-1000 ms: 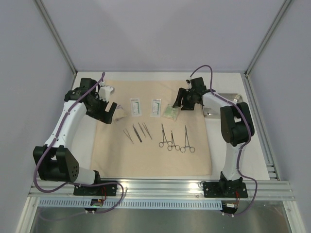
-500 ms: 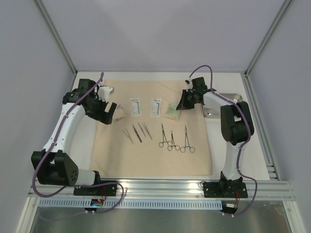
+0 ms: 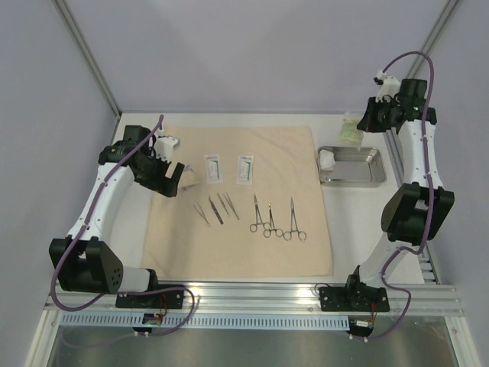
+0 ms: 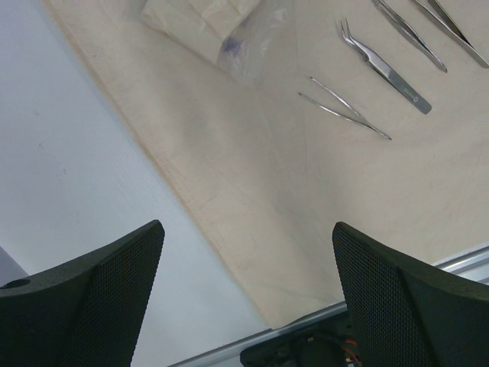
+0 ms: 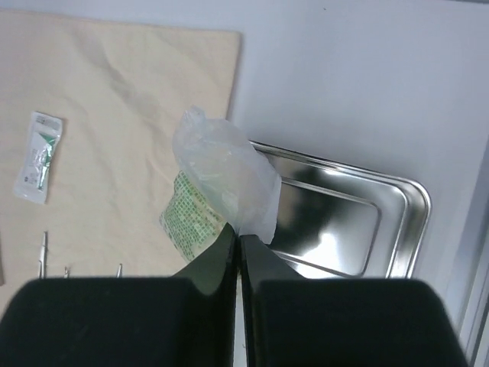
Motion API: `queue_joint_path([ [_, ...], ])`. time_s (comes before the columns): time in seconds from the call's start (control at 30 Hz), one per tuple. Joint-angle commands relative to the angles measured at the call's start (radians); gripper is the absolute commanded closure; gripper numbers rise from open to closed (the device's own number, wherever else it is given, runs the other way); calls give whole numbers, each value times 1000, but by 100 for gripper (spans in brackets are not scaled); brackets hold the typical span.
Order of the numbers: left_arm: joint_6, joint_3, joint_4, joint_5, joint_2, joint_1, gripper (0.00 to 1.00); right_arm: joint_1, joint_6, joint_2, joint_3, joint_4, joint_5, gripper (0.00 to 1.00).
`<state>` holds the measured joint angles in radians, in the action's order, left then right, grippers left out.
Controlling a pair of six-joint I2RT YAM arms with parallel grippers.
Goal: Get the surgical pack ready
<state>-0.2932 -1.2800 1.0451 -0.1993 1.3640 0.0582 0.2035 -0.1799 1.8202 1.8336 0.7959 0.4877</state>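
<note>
The tan cloth sheet [image 3: 241,229] lies flat mid-table. On it are two white packets [image 3: 212,168] [image 3: 245,168], four tweezers [image 3: 216,209] and three steel clamps [image 3: 272,219]. My right gripper [image 3: 368,121] is raised high at the back right, shut on a clear gauze packet [image 3: 351,128] with green print [image 5: 221,172] that hangs above the steel tray [image 3: 359,180]. My left gripper [image 3: 172,177] hovers open over the cloth's left edge, next to another gauze packet [image 3: 189,176]. In the left wrist view its fingers [image 4: 99,298] stand wide apart with nothing between them.
Something small and white [image 3: 327,159] lies in the tray's left end. Bare white table [image 3: 367,222] lies right of the cloth and along its left side [image 4: 69,168]. An aluminium rail [image 3: 252,294] runs along the near edge, and frame posts stand at the back corners.
The right gripper shut on the gauze packet at the cloth's back right, lifted it and swung up and right to above the tray. The left arm has barely moved.
</note>
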Motion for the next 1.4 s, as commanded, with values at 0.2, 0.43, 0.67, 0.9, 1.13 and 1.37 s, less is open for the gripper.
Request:
queue_joint_path([
  [0.2, -4, 2, -5, -31, -20, 2, 0, 103, -76, 41, -109, 27, 3, 100],
  [0.43, -1, 1, -3, -31, -23, 2, 0, 140, 228, 64, -238, -160, -46, 100],
  [0.67, -1, 11, -5, -23, -37, 2, 0, 186, 736, -50, -588, -642, -148, 100],
  [0.9, -4, 16, -5, -20, -39, 2, 0, 186, 965, -70, -738, -872, -302, 100],
  [1.13, -4, 2, -3, -17, -28, 2, 0, 175, 1122, -38, -809, -946, -371, 99],
  [1.37, -7, 2, -5, -12, -28, 2, 0, 117, 1163, -18, -790, -942, -426, 99],
])
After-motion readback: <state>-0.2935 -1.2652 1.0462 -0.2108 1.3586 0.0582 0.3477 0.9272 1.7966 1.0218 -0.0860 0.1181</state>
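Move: The right hand, holding the green packet by one end, is high over the metal tray: the tray's middle is some 20 cm below, about 5 cm to its right and 1 cm back. The white gauze pack in the tray's left end is roughly 4 cm left, 1 cm ahead and 20 cm below. The nearest clamp is about 24 cm back and 18 cm left. From the left hand, the tray is roughly 18 cm ahead and 59 cm right. Still pinching the green packet by its clear end, the right hand drops about 17 cm towards the tray while shifting some 9 cm right, ending low over the tray's right part. On the way the wrist swings roughly 60 degrees clockwise and rolls its left side up. The fingers stay shut, and then the hand hovers almost at one height. ##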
